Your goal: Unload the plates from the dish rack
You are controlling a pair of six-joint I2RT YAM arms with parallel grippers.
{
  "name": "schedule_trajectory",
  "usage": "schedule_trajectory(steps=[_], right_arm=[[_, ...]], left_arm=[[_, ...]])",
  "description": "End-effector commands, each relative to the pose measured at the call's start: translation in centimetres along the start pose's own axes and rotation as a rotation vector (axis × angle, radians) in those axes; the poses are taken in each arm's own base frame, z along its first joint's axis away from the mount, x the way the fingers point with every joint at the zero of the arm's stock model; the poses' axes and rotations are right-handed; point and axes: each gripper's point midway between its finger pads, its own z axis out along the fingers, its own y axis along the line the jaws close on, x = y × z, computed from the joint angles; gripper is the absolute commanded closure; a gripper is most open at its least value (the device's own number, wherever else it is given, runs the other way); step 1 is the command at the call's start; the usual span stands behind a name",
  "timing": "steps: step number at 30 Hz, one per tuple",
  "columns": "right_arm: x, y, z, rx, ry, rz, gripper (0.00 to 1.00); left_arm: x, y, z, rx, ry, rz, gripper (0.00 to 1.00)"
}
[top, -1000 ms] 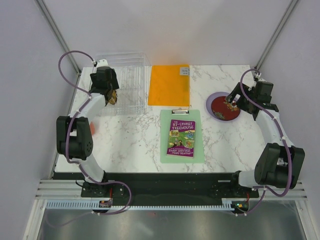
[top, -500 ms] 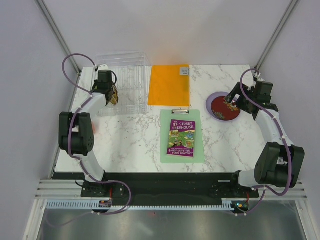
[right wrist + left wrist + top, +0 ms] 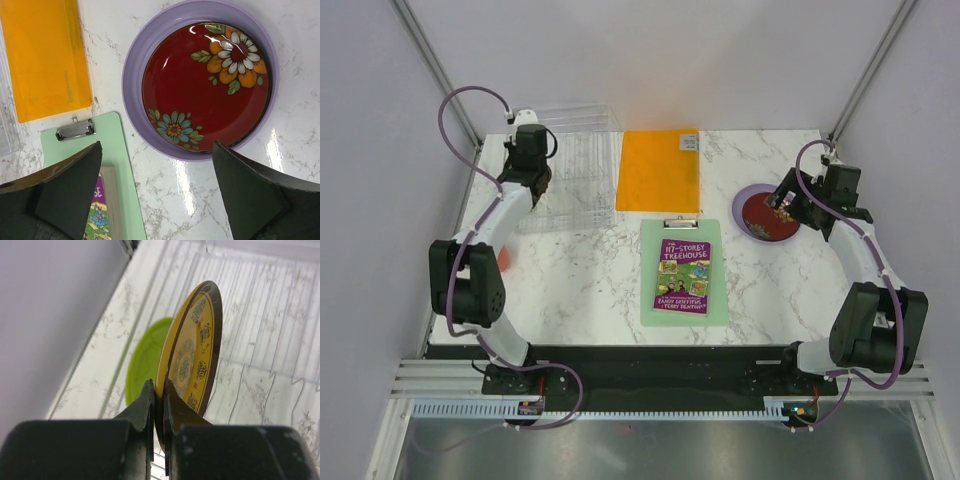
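Observation:
The clear dish rack stands at the table's back left. In the left wrist view a yellow patterned plate stands on edge among the rack's tines, and my left gripper is shut on its near rim. A lime green plate stands just behind it on the left. From above, my left gripper covers both of these plates. At the right, a dark red patterned plate lies inside a lilac plate on the table. My right gripper hovers open over them, holding nothing.
A flat orange sheet lies right of the rack. In the middle, a green clipboard carries a purple book. A small orange thing shows beside the left arm's elbow. The side wall runs close along the rack's left.
My left gripper has closed on the yellow plate's rim and shifted slightly toward the back of the rack. The right arm has barely moved.

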Motion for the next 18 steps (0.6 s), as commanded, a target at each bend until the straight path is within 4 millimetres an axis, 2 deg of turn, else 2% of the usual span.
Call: schedule_trajectory(steps=[1,2,3,5,6,8,9,11,12,14,15,16,18], right_arm=[[-1.1,0.8,-0.6,0.004,-0.043,-0.059,0.02],[-1.2,1.0,-0.8,0.004,-0.047,-0.063,0.02],[-1.3,1.1,-1.0,0.006,-0.052,-0.067,0.02],[-1.6,2.1,-1.6,-0.015,-0.066,-0.088,0.02],[-1.6,2.7,-1.9,-0.033,-0.069,-0.094,0.02],[-1.5,4.9,-2.5,-0.118,-0.074,-0.104,0.02],[-1.4,5.7,-2.6,-0.15,-0.074,-0.1,0.02],[-1.0,8.7,-3.1,-0.268,-0.079,-0.085,0.02],[-0.7,9.5,-3.1,-0.296,-0.077,-0.08,0.02],[0.2,12.2,-3.3,-0.396,-0.068,-0.087,0.02],[0.2,12.7,-3.4,-0.415,-0.069,-0.061,0.02],[1.2,15.2,-3.6,-0.483,-0.06,-0.084,0.02],[2.3,16.8,-3.8,-0.525,-0.033,-0.067,0.02]], left_arm=[[-8.8,3.1,-4.6,-0.084,-0.215,-0.036,0.98],[-9.7,3.6,-5.6,-0.079,-0.238,-0.054,0.98],[-10.0,3.2,-6.3,-0.047,-0.249,-0.057,0.98],[-9.6,2.6,-7.5,0.015,-0.234,-0.095,0.98],[-9.6,1.6,-8.8,0.117,-0.232,-0.109,0.98],[-8.5,0.1,-10.4,0.243,-0.191,-0.175,0.98],[-7.4,-1.4,-12.0,0.361,-0.174,-0.192,0.98],[-6.1,-3.4,-13.7,0.503,-0.125,-0.27,0.98],[-4.3,-5.4,-14.9,0.625,-0.07,-0.277,0.98],[-3.6,-7.0,-16.5,0.734,-0.04,-0.34,0.98],[-2.2,-8.4,-17.5,0.8,0.003,-0.342,0.98],[-1.9,-9.1,-17.9,0.832,0.024,-0.364,0.98],[-0.8,-10.9,-19.1,0.9,0.054,-0.368,0.98]])
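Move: The brown-and-yellow plate, already pinched in the left hand and part-way out of the rack, has its middle roughly 5 cm ahead, 2 cm left and 4 cm below that hand; the open right gripper it is bound for is some 60 cm right and 10 cm back. The green plate stands about 8 cm ahead, 7 cm left and 10 cm below. From the right hand, the brown-and-yellow plate is about 60 cm left and 15 cm ahead; the purple plate under the red one lies 8 cm ahead, 2 cm right and 12 cm below. The brown-and-yellow plate, still pinched by its rim, is lifted about 11 cm up out of the rack by the left hand, then swung right and back towards the right gripper, sinking slightly and turning some 40 degrees as the wrist swings clockwise and drops its left side. The right hand, staying wide open, leaves the purple plate after a slow start and goes some 10 cm left and 6 cm up to meet it, turning counter-clockwise and tipping its fingers up. ##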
